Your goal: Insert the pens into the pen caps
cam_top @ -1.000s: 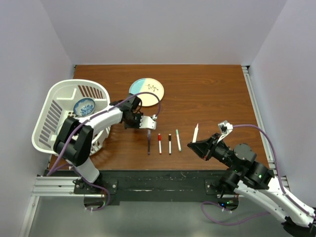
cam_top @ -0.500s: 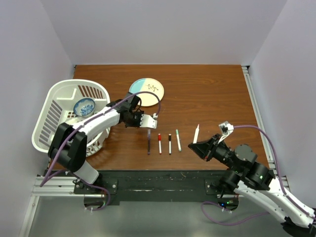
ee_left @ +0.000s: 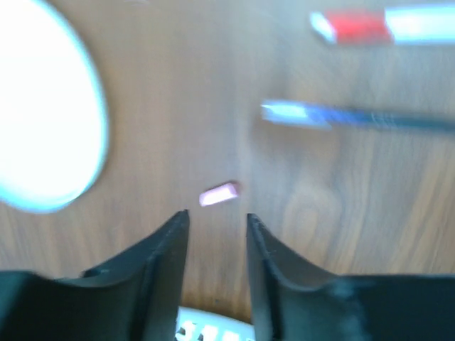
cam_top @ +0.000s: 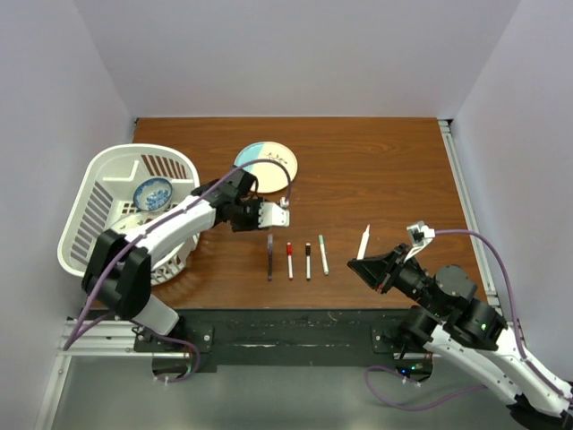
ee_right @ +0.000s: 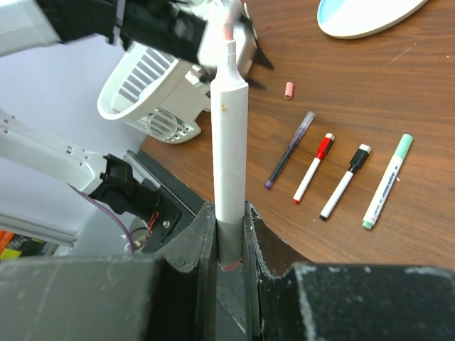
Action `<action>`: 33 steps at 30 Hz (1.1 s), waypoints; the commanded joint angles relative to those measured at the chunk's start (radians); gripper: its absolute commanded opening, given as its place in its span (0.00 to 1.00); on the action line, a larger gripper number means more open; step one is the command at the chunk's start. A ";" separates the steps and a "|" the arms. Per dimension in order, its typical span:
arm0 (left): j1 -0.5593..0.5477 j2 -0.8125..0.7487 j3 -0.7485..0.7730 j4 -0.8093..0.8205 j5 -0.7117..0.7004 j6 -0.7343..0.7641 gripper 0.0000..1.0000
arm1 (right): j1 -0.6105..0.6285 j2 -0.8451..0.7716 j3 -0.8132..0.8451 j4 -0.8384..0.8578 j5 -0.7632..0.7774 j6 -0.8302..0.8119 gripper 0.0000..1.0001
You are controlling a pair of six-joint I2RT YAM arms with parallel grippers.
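My left gripper (ee_left: pixel 217 217) (cam_top: pixel 279 213) hovers open over the wood with nothing between its fingers. A small pink pen cap (ee_left: pixel 218 193) (ee_right: pixel 288 89) lies on the table just beyond the fingertips. My right gripper (ee_right: pixel 229 212) (cam_top: pixel 370 266) is shut on the tail of a white pen (ee_right: pixel 230 135) (cam_top: pixel 363 241), which stands up out of the jaws with its tip uncapped. In a row on the table lie a dark purple pen (cam_top: pixel 269 257) (ee_right: pixel 290 150), a red-capped pen (cam_top: pixel 289 260) (ee_right: pixel 313 168), a black-capped pen (cam_top: pixel 308 260) (ee_right: pixel 345 182) and a green-capped pen (cam_top: pixel 323 253) (ee_right: pixel 387 181).
A white laundry-style basket (cam_top: pixel 98 193) holding a blue patterned bowl (cam_top: pixel 152 193) stands at the table's left edge. A cream and light-blue plate (cam_top: pixel 266 164) lies behind the left gripper. The black base rail (cam_top: pixel 286 322) runs along the near edge.
The left gripper's jaws have opened and it has drawn back a little toward the plate. The right gripper has shifted slightly right with the white pen.
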State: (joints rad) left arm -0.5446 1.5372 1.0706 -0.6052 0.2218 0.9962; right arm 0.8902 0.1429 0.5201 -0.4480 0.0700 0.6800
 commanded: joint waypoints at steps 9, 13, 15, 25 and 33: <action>-0.002 -0.115 0.279 0.082 -0.304 -0.972 1.00 | 0.003 -0.026 0.037 -0.012 0.033 -0.002 0.00; 0.003 -0.173 0.232 0.142 -0.132 -1.240 1.00 | 0.003 -0.048 0.040 -0.040 0.050 -0.002 0.00; 0.002 -0.187 0.175 0.201 -0.072 -1.402 1.00 | 0.004 -0.061 0.035 -0.038 0.054 0.001 0.00; -0.006 -0.181 0.042 0.229 -0.315 -1.771 1.00 | 0.003 -0.078 0.040 -0.049 0.043 0.006 0.00; -0.020 -0.124 0.051 0.189 -0.377 -1.794 1.00 | 0.003 -0.108 0.058 -0.093 0.067 -0.005 0.00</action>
State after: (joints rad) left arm -0.5526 1.4155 1.1229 -0.4454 -0.0834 -0.7395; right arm 0.8902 0.0437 0.5339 -0.5255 0.1101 0.6804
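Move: The small pink cap lies on the table about 5 cm below the left hand, just off its fingertips, roughly 1 cm ahead and 1 cm to the right. From that hand the purple pen is some 7 cm back and 7 cm right, the red pen about 8 cm back and 12 cm right, and the plate about 16 cm ahead and 5 cm right, all on the table. From the right hand, the pink cap is roughly 18 cm ahead, 25 cm left and 20 cm below. Empty, the left hand springs up about 16 cm off the pink cap and some 5 cm forward while its fingers spread from partly open to fully open, then sinks back by about half that height and draws back a little, ending higher than it began, a few centimetres forward and right and farther from the cap. All the while its wrist swings counter-clockwise, close to 90 degrees, until the still-open fingers slant forward and down, as the right hand keeps its pinch on the uncapped, tip-up pen and drifts about 2 cm to the right. ##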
